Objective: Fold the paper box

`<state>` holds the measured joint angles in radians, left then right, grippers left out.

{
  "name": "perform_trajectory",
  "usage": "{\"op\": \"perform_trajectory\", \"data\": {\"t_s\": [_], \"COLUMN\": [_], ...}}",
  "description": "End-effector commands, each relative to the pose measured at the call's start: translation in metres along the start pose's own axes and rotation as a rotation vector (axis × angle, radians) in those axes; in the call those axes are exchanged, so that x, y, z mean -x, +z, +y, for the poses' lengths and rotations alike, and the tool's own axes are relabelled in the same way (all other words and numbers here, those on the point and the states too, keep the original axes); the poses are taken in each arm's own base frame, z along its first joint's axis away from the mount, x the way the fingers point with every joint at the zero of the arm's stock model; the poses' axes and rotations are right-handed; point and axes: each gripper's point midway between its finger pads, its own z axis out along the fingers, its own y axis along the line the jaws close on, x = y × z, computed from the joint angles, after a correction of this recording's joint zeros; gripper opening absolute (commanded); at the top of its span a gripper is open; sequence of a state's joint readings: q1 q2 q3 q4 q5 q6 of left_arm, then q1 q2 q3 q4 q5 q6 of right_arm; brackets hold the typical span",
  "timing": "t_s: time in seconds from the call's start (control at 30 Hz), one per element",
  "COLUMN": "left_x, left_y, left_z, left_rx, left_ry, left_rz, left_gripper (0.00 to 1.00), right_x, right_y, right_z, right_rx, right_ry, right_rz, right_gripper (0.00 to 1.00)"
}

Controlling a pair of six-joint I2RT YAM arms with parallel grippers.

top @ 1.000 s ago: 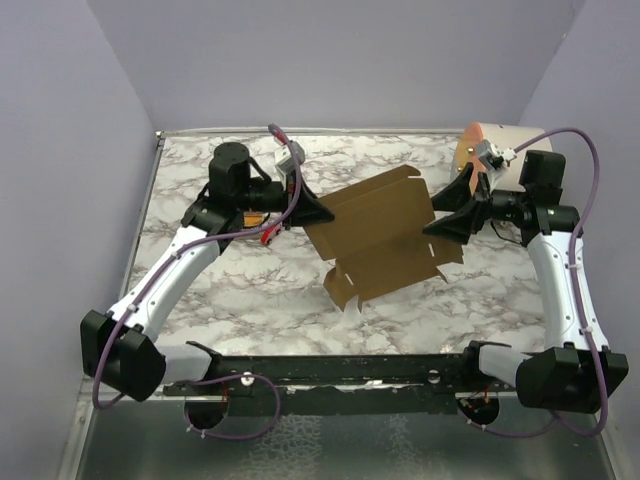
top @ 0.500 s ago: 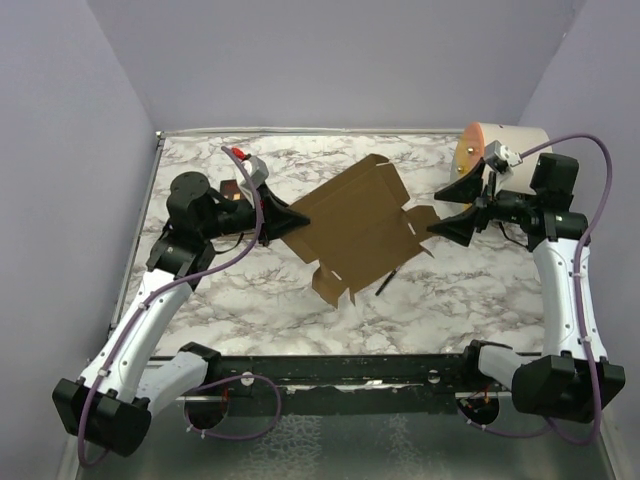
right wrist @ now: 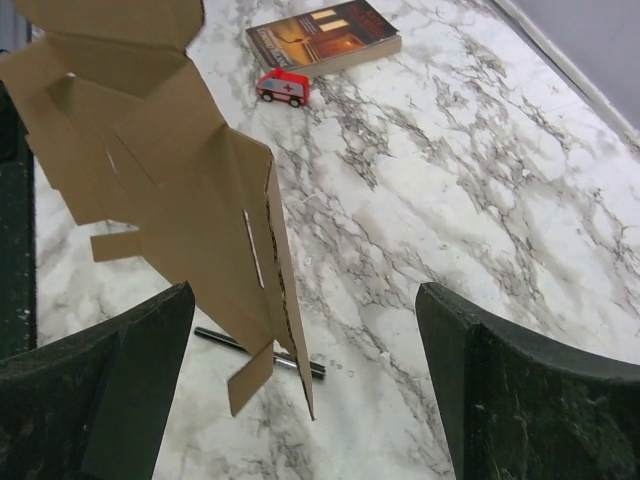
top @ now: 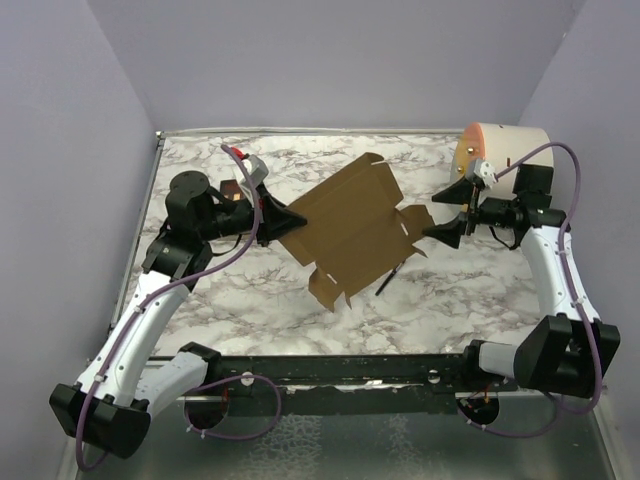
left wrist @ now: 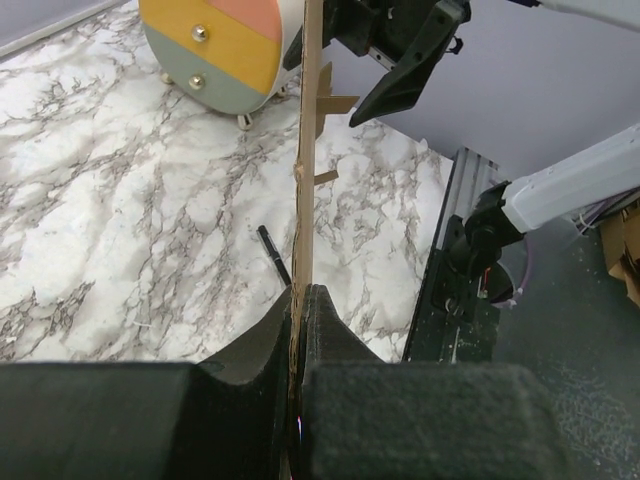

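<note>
The paper box [top: 350,228] is a flat brown cardboard sheet with flaps, held tilted above the table's middle. My left gripper [top: 288,222] is shut on its left edge; in the left wrist view the sheet [left wrist: 303,190] runs edge-on out of the closed jaws [left wrist: 298,312]. My right gripper [top: 443,216] stands open just right of the sheet. In the right wrist view the sheet's [right wrist: 170,180] near edge hangs in front of the wide gap [right wrist: 305,300], and neither finger touches it.
A black pen [top: 390,278] lies on the marble under the sheet. A large cream cylinder [top: 500,150] with a coloured face stands at the back right. A dark book [right wrist: 325,35] and a small red-and-white toy van [right wrist: 282,87] lie at the far left.
The right gripper has opened wider. The left arm has drawn the sheet a little to the left and turned it.
</note>
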<state>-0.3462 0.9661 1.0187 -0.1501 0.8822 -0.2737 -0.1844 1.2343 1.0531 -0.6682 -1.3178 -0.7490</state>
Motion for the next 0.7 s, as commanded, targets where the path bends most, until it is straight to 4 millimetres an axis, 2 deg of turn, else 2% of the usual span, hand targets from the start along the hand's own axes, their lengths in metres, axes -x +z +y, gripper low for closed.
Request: {"op": "perform_trajectory", "data": {"t_s": [0.0, 0.3, 0.57, 0.67], "left_x": [0.019, 0.027, 0.026, 0.025], "left_y": [-0.005, -0.004, -0.002, 0.000], "left_z": [-0.004, -0.010, -0.011, -0.011], "left_rx": [0.019, -0.006, -0.029, -0.043], "left_ry": [0.051, 0.047, 0.024, 0.003], "left_rz": [-0.037, -0.070, -0.065, -0.060], "left_gripper": [0.00, 0.00, 0.00, 0.00], "right_x": [-0.003, -0.020, -0.020, -0.015], "right_y": [0.002, 0.007, 0.009, 0.011], "right_z": [-0.023, -0.019, -0.017, -0.013], "right_rx": [-0.014, 0.028, 0.040, 0.056], "right_ry": [-0.146, -0.053, -0.054, -0.056], "right_rz": [0.012, -0.002, -0.016, -0.034], "right_gripper": [0.90, 0.67, 0.16, 0.05]}}
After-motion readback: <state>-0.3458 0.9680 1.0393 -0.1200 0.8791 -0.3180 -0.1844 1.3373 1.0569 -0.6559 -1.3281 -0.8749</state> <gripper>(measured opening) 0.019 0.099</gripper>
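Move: The box's right-hand end flap stands upright almost between the right hand's open fingers, about 2 cm ahead of the hand, 2 cm left and 3 cm below. The pen lies on the table some 3 cm back, 11 cm left and 22 cm down; the striped drum is about 24 cm ahead and 20 cm right, 14 cm lower. From the left hand, still gripping the box, that flap is roughly 9 cm ahead, 33 cm right and 12 cm below. The right hand eases about 3 cm down and forward, then pinches the flap's edge while the left keeps hold. ##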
